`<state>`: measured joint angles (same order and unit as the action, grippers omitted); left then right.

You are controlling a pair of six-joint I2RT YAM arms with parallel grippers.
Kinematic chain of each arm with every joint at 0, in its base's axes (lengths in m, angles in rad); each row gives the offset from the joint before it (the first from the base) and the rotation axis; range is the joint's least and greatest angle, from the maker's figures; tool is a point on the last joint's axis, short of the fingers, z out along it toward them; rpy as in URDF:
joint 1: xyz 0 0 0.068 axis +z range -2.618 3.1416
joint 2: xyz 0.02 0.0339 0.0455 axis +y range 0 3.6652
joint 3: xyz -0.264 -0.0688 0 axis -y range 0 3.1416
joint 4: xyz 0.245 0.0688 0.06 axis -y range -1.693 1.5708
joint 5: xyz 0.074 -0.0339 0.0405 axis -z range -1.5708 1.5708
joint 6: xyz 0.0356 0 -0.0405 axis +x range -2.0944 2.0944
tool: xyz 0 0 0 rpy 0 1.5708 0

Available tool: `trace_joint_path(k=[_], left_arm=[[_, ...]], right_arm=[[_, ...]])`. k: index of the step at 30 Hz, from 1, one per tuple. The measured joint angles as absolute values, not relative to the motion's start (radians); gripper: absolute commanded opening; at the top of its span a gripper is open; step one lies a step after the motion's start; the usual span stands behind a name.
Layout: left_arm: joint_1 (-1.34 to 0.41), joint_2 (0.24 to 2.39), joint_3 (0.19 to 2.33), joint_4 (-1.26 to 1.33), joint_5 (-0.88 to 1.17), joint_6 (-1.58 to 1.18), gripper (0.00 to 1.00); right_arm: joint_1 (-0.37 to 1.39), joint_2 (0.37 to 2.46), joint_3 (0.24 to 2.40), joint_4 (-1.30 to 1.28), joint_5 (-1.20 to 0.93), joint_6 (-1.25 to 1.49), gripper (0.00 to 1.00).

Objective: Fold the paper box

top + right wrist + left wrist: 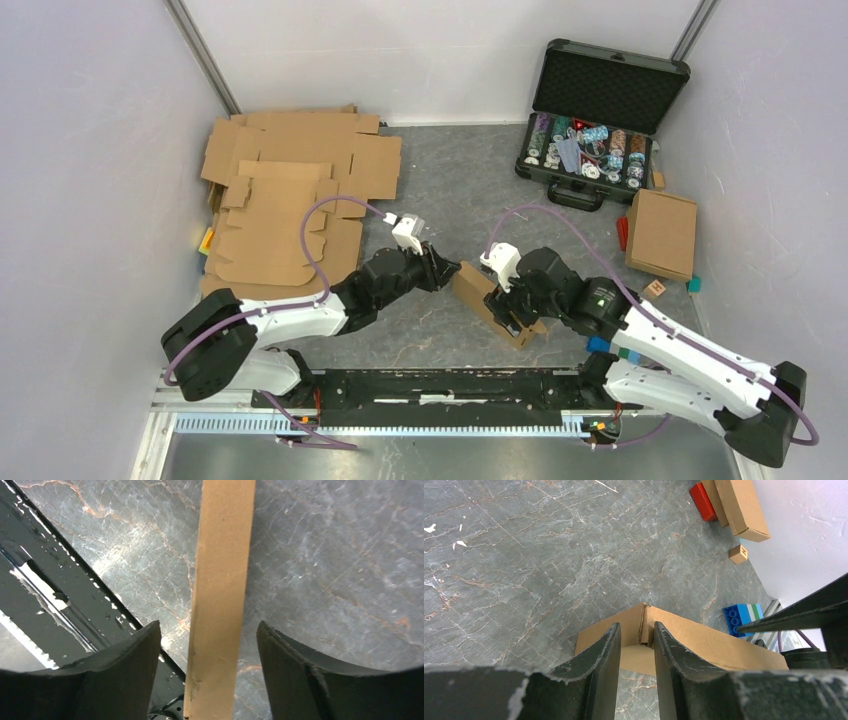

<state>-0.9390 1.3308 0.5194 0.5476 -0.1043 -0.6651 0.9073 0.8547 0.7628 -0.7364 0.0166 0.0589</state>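
Note:
The paper box (490, 295) is a brown cardboard box, partly folded, lying on the grey table between the two arms. My left gripper (447, 268) is at its left end. In the left wrist view that gripper (636, 625) is slightly open at the upright corner seam of the box (704, 640), one finger (599, 652) on each side. My right gripper (510, 310) is over the box's near end. The right wrist view shows it (208, 625) open, with a narrow cardboard wall (222, 580) standing between the fingers and a gap on both sides.
A stack of flat cardboard blanks (290, 190) lies at the back left. An open black case (595, 130) of chips stands at the back right, with a folded box (662, 232), a red block (622, 232) and a small cardboard cube (738, 554) nearby. A blue brick (741, 617) lies by the black rail (440, 385).

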Motion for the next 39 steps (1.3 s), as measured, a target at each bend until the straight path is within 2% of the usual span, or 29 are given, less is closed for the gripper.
trace_joint_path(k=[3, 6, 10, 16, 23, 28, 30, 31, 33, 39], left_arm=[[-0.938, 1.334, 0.525, 0.541, -0.104, -0.665, 0.41], [-0.938, 1.334, 0.527, 0.532, -0.098, -0.665, 0.47], [-0.925, 1.304, 0.534, 0.474, -0.086, -0.665, 0.52], [-0.876, 1.184, 0.584, 0.197, -0.076, -0.622, 0.66], [-0.823, 1.017, 0.638, -0.069, -0.077, -0.568, 0.74], [-0.819, 0.889, 0.639, -0.158, -0.109, -0.544, 0.84], [-0.816, 0.859, 0.643, -0.192, -0.138, -0.541, 0.94], [-0.812, 0.854, 0.650, -0.217, -0.163, -0.542, 0.96], [-0.797, 0.854, 0.663, -0.258, -0.192, -0.550, 0.98], [-0.592, 0.812, 0.624, -0.287, -0.216, -0.606, 1.00]], right_arm=[[0.907, 0.881, 0.748, -0.728, -0.003, 0.050, 0.52], [0.907, 0.895, 0.738, -0.714, -0.009, 0.037, 0.41], [0.902, 0.897, 0.736, -0.707, -0.005, 0.034, 0.38], [0.902, 0.921, 0.735, -0.635, -0.036, 0.025, 0.35], [0.903, 1.022, 0.739, -0.502, -0.125, 0.019, 0.31], [0.903, 1.101, 0.768, -0.429, -0.184, -0.009, 0.30], [0.903, 1.140, 0.788, -0.408, -0.192, -0.027, 0.30], [0.904, 1.169, 0.811, -0.404, -0.196, -0.038, 0.30], [0.905, 1.226, 0.856, -0.395, -0.202, -0.068, 0.30], [0.908, 1.388, 1.018, -0.389, -0.222, -0.193, 0.32]])
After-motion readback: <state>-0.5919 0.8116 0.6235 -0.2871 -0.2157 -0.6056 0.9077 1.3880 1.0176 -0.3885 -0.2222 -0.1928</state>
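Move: The narrow folded box stands aslant beneath my open right fingers, its middle about 3 cm ahead, 3 cm left and 5 cm below that hand point. The blue block is roughly 23 cm to the right of the same hand and 6 cm nearer. My left fingers still straddle the box's far-left end, with the box's middle some 7 cm back and 9 cm right of them; the cardboard stack lies about 37 cm left and 12 cm ahead. I sink my right hand slightly, close its fingers across the box's narrow width, then take the box about 13 cm left and 6 cm forward, turning some 20 degrees counter-clockwise, nearly level. My left fingers let go of the far end and open wide as that hand backs off left about 18 cm, rising a little and turning counter-clockwise. ##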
